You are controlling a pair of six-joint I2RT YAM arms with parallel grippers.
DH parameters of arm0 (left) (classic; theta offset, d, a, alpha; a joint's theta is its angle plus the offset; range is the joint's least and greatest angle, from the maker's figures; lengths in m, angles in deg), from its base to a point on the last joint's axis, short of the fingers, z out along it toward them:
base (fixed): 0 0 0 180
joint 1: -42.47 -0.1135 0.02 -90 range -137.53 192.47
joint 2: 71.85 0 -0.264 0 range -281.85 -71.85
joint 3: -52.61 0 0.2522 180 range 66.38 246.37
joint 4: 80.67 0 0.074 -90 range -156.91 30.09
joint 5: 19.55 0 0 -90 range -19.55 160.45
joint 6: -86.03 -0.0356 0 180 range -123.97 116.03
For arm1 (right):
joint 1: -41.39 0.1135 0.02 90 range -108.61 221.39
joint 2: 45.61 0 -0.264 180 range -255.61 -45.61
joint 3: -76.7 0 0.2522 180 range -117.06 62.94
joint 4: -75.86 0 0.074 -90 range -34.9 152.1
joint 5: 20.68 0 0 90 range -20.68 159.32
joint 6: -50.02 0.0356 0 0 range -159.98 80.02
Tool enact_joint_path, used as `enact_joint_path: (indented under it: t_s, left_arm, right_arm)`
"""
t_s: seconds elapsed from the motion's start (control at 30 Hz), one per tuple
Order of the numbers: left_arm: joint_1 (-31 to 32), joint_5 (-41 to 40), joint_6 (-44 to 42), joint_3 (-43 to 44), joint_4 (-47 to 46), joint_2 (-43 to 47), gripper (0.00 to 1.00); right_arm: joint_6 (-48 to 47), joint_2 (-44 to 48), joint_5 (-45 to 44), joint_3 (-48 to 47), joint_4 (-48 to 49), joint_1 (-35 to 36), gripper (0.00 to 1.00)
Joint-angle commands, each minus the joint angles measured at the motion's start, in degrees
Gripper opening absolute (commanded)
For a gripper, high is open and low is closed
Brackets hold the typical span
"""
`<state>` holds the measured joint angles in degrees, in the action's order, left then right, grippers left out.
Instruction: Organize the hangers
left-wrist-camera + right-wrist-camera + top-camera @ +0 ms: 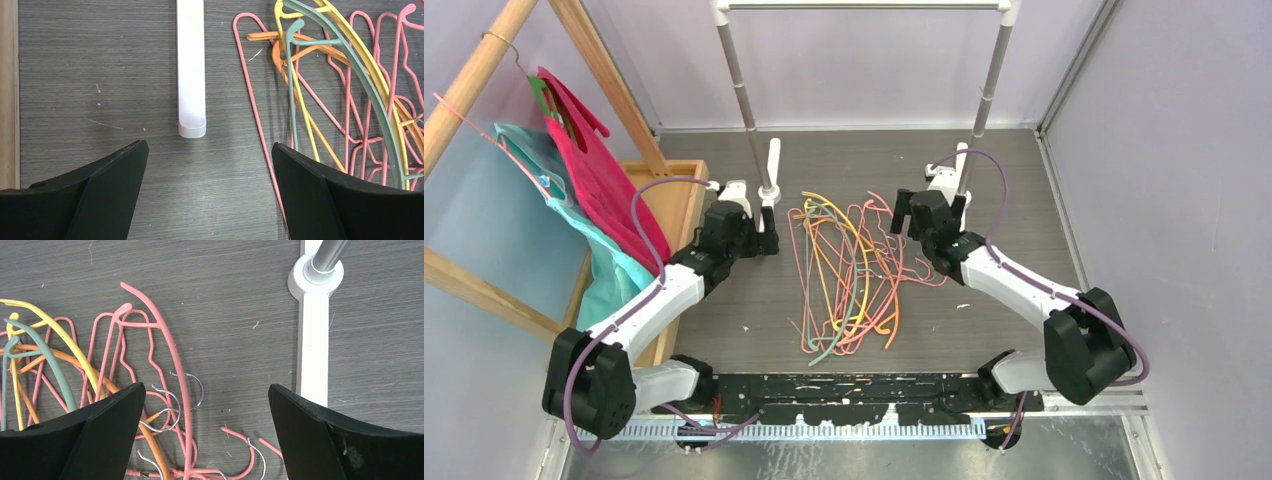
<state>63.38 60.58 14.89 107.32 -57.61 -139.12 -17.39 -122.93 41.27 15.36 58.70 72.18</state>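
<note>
A tangled pile of bare hangers (849,270) lies on the table between the arms: several thin pink wire ones, plus thicker orange, yellow, pink and grey-green ones. The pile also shows in the left wrist view (345,85) and the right wrist view (125,370), with metal hooks (167,410) near the right fingers. My left gripper (764,240) is open and empty, just left of the pile, over bare table (210,150). My right gripper (902,212) is open and empty at the pile's right top edge (207,392).
A white clothes rail (864,6) stands at the back on two poles with white feet (191,65) (314,330). A wooden rack (484,80) at the left carries hangers with magenta (599,180) and teal (574,230) garments. Walls close in on the back and right.
</note>
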Motion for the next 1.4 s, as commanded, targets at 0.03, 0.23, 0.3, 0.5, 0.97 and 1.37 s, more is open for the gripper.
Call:
enact_joint_path:
  t_s: [0.03, 0.23, 0.3, 0.5, 0.97, 1.37]
  left_arm:
    - [0.0, -0.3, -0.1, 1.3, -0.3, 0.6, 0.98]
    - [0.0, 0.4, -0.1, 1.3, -0.2, 0.7, 0.98]
    - [0.1, 1.0, -0.1, 1.3, -0.2, 0.6, 0.98]
    - [1.5, 2.7, 1.0, 0.3, 0.1, 1.1, 0.98]
    - [19.6, -5.2, 5.7, -3.3, 3.0, 1.7, 0.98]
    - [43.9, -19.2, 14.4, 1.5, 9.5, -1.4, 0.96]
  right_arm:
    - [-2.7, 6.0, 0.4, 3.7, 6.8, 0.2, 1.0]
    - [-5.7, 10.1, 5.6, 9.9, 13.7, 0.2, 1.0]
    - [-6.3, 9.6, 7.4, 9.5, 13.3, 0.1, 1.0]
    - [-7.0, 6.3, 12.6, 7.9, 12.5, 1.5, 0.85]
    - [-5.5, 1.4, 17.2, 6.7, 8.9, 14.2, 0.5]
    - [-3.2, 6.7, -7.3, 6.2, 2.6, 14.9, 0.54]
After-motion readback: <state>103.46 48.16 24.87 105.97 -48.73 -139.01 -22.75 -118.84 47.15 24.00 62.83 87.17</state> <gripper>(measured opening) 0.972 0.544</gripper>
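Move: The hanger pile's near end lies about 15 cm back and 16 cm to the right of my left hand, some 14 cm lower; the left rack foot's near end is roughly 5 cm ahead and 1 cm left of that hand. From my right hand, the middle of the pile lies level with it and about 16 cm left, some 15 cm lower; the steel hooks are 4 cm ahead and 7 cm left, and the right rack foot's near end 3 cm ahead and 9 cm right. After a pause I swing my left hand back and right, nearly 14 cm each way, to above the pile's near end, sinking about 3 cm and yawing clockwise, fingers wide. My right hand draws back, sweeps left and down over the pile while turning counter-clockwise and narrowing to half open, then reverses a little rightward, forward and up. ##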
